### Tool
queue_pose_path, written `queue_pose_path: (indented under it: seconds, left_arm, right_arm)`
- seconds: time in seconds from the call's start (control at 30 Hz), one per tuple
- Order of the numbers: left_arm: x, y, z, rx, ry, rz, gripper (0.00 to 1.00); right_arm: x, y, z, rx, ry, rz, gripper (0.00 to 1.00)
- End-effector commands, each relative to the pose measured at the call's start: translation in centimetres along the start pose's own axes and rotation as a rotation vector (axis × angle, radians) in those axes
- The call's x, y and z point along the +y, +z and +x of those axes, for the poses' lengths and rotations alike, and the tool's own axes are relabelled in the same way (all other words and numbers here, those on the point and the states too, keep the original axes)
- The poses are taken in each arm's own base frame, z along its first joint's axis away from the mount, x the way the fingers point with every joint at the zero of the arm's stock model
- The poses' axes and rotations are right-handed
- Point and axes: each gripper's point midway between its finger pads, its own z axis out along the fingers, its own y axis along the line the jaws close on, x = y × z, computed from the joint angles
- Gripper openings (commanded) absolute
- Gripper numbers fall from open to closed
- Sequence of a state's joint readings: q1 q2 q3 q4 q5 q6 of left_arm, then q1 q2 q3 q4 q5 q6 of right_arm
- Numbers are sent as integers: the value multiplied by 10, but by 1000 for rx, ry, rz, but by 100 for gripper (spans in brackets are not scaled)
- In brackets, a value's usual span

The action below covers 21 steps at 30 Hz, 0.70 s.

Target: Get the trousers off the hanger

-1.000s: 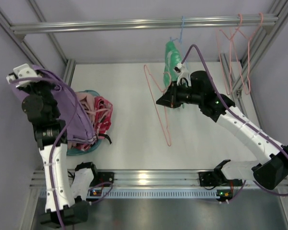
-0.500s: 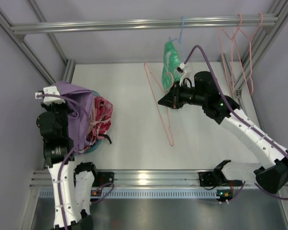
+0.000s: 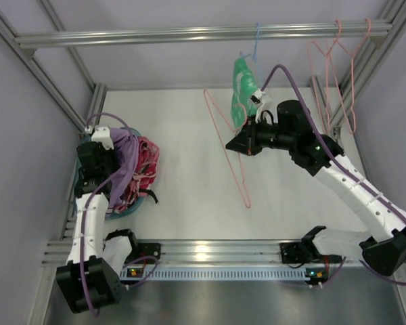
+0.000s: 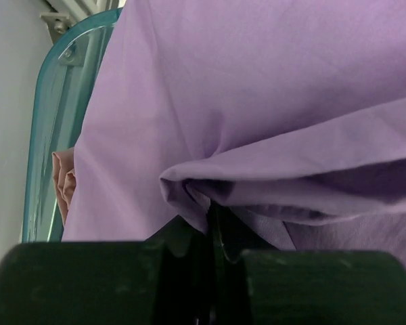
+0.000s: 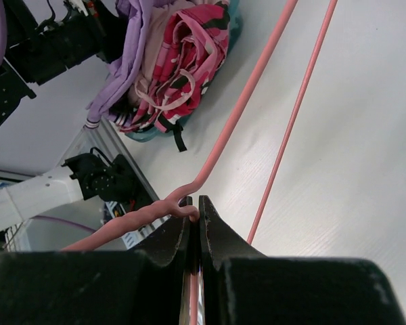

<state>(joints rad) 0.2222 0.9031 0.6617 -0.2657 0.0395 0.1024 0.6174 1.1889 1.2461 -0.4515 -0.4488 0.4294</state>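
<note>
The lilac trousers (image 3: 125, 161) hang from my left gripper (image 3: 114, 150) and drape over the heap at the table's left edge. In the left wrist view the trousers (image 4: 257, 88) fill the frame, and the left gripper (image 4: 213, 217) is shut on a fold of the cloth. The salmon-pink wire hanger (image 3: 234, 170) is bare and held in the air over the middle of the table. My right gripper (image 3: 231, 144) is shut on it. In the right wrist view the right gripper (image 5: 195, 211) pinches the hanger (image 5: 247, 101) at its twisted neck.
A teal basket (image 3: 125, 210) at the left holds a heap of pink and red clothes (image 3: 143, 162). A green garment (image 3: 242, 84) hangs from the top rail (image 3: 189, 32) just behind the right gripper. More pink hangers (image 3: 338, 68) hang at the rail's right end.
My left arm has swung down and to the right, bringing the trousers from high at the left wall onto the heap. The right gripper and hanger have drifted slightly right.
</note>
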Motion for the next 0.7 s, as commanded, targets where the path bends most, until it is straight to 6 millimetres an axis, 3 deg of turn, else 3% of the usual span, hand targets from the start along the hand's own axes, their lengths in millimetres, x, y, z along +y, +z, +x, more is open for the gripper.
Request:
queue_pose_path:
  seconds: [0.0,0.13,0.17,0.27,0.3,0.37,0.47,0.5,0.57,0.63,0.67]
  left_arm:
    - [-14,-7,11,50,1,85,10]
    - [-17,-28,-12,-19,32,110,42]
    - [-21,-34,-17,-35,36,129,57]
    - [-27,-59,-43,-111,57,166,71]
    - [-32,-73,-59,-162,65,196,73]
    - [-39,-87,-70,-196,71,235,78]
    - [-62,-129,-111,-346,128,371,84]
    - [-87,-151,-119,-401,175,519,87]
    - [-111,-186,-137,-488,240,680,90]
    - [-136,-215,-141,-540,311,888,96]
    - [-139,-221,-144,-555,337,917,96]
  right_arm:
    - [30,-32,-33,-107,-99,-58,0]
    - [42,-49,-36,-120,-148,-79,0]
    - [46,-55,-36,-127,-160,-87,0]
    - [57,-70,-31,-121,-205,-117,0]
    - [60,-75,-30,-120,-218,-129,0]
    - [64,-87,-23,-115,-253,-136,0]
    - [68,-98,-11,-87,-292,-152,0]
    - [71,-101,-8,-77,-297,-171,0]
    - [75,-103,2,-38,-296,-211,0]
    - [78,-101,11,-3,-285,-247,0]
    - [78,-97,15,22,-271,-264,0]
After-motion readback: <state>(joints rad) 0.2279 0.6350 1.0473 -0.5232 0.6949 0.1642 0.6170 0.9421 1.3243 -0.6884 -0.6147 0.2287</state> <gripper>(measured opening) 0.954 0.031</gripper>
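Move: The left hand's shut fingers still pinch the purple trousers, whose middle lies some 4 cm to its right, 2 cm back and 5 cm below; the basket's middle is about 9 cm below and 2 cm back, not off to either side. The red clothes lie about 12 cm right, 4 cm back and 8 cm below. From the right hand, which holds the bare hanger, the green trousers hang about 12 cm ahead, level in height and side, the empty hangers about 14 cm ahead, 24 cm right and 8 cm higher, and the basket some 45 cm left, 4 cm ahead and 26 cm below. The left hand opens wide to let go of the purple trousers over the basket, then climbs clear about 20 cm while swinging right and somewhat back, its fingers tipping up and turning clockwise by some 35 degrees. Meanwhile the right hand, keeping its pinch on the bare pink hanger near the hook, carries it back away from the green trousers, rising at first and drifting right, with the fingers tilting up a little and turning slightly counter-clockwise. ##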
